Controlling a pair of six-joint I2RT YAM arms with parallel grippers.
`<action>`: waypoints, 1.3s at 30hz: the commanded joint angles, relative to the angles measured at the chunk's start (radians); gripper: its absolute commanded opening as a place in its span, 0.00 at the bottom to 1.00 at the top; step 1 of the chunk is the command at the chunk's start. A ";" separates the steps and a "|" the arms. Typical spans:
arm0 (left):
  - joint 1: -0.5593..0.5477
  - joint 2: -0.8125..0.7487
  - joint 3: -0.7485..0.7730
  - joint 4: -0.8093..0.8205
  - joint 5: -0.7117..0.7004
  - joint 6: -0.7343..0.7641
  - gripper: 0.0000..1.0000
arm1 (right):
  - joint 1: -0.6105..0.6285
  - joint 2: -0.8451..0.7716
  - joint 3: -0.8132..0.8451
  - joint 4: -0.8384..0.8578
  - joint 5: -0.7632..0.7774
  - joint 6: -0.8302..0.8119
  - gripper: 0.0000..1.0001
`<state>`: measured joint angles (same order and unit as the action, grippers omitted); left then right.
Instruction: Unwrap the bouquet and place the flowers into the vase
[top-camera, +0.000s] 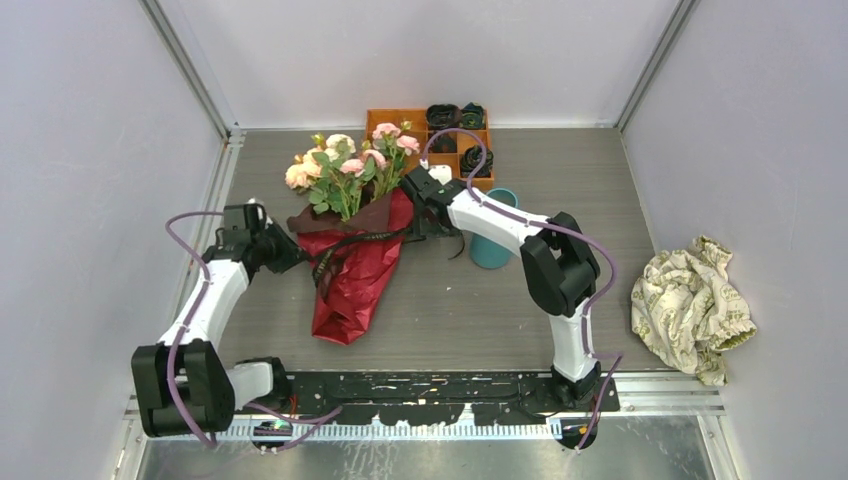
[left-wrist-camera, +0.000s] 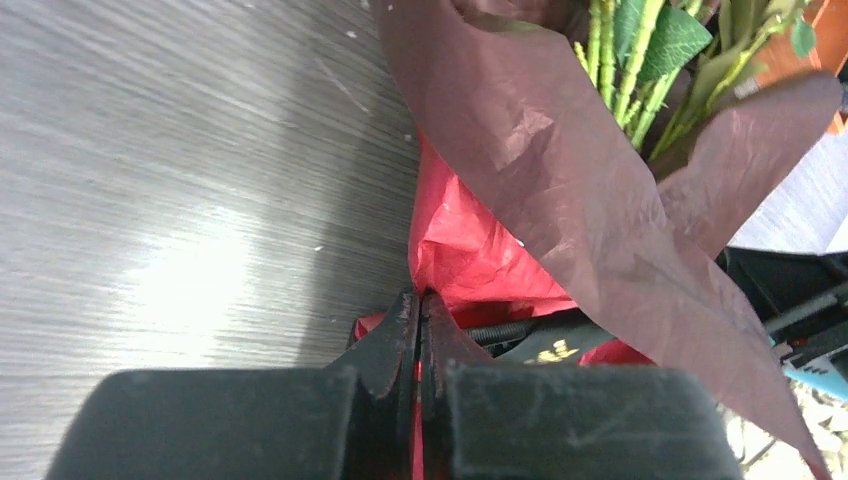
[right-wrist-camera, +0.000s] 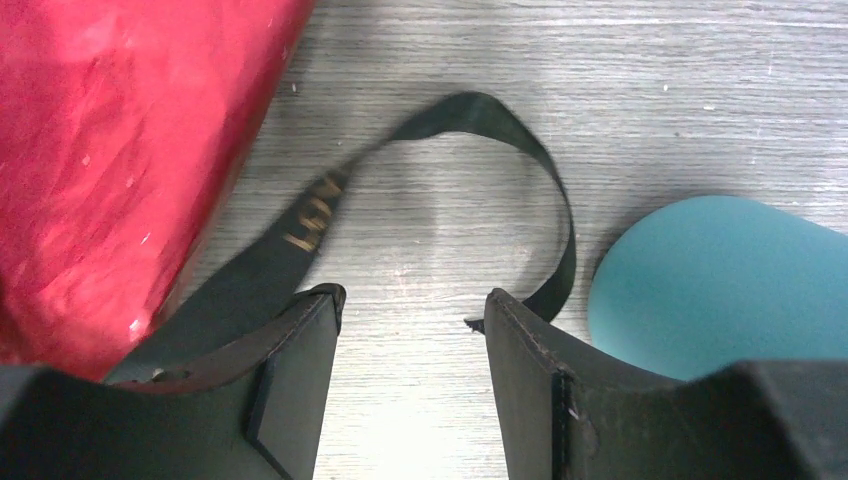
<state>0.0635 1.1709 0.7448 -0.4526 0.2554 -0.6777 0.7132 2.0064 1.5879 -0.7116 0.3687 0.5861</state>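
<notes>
The bouquet (top-camera: 352, 268) lies mid-table in dark red wrapping paper (left-wrist-camera: 560, 190), its narrow end toward me. The flowers (top-camera: 345, 165), pink and peach roses, stick out of its far end, and green stems (left-wrist-camera: 625, 60) show in the left wrist view. A black ribbon (right-wrist-camera: 470, 105) trails off the wrap in a loose loop on the table. My left gripper (top-camera: 293, 254) (left-wrist-camera: 420, 298) is shut on the paper's left edge, with red paper between the jaws. My right gripper (top-camera: 428, 222) (right-wrist-camera: 410, 310) hangs open over the ribbon loop, holding nothing. The teal vase (top-camera: 493, 240) (right-wrist-camera: 720, 280) is just right of it.
An orange compartment tray (top-camera: 398, 118) with dark rosettes sits at the back, behind the flowers. A crumpled beige patterned cloth (top-camera: 690, 300) lies at the right edge. Grey walls close in the table on the left, back and right.
</notes>
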 joint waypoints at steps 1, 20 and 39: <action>0.097 -0.059 0.015 -0.072 -0.038 0.032 0.00 | -0.026 -0.085 -0.023 -0.020 0.075 0.000 0.60; 0.150 -0.252 0.323 -0.383 -0.198 -0.014 0.00 | -0.100 -0.152 -0.051 -0.041 0.089 -0.061 0.61; 0.151 -0.200 0.169 -0.298 -0.174 -0.047 0.01 | -0.139 -0.211 -0.027 0.035 -0.147 -0.140 0.61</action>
<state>0.2062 0.9672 0.9318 -0.8169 0.0402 -0.7033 0.5697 1.8076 1.5513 -0.7349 0.3153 0.4664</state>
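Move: My shut left hand already pinches the ribbon or wrapping at the bouquet's left edge. The middle of the wrapped part lies about 9 cm to its right, level fore-and-aft and some 4 cm lower. The flower heads are roughly 17 cm ahead and 8 cm right of that hand. From my open right hand the wrapping's middle is about 12 cm left and 3 cm back, and the teal vase stands some 12 cm right, about level. With my left fingers kept shut on the ribbon and wrapper edge, I pull left, then hoist it to about 13 cm up and lower it roughly halfway again, ending some 7 cm left and 4 cm back, turned some 15 degrees counter-clockwise. My right hand, still open, backs off from the wrapping towards the vase side, about 8 cm right before easing back a little, and rises about 7 cm. ##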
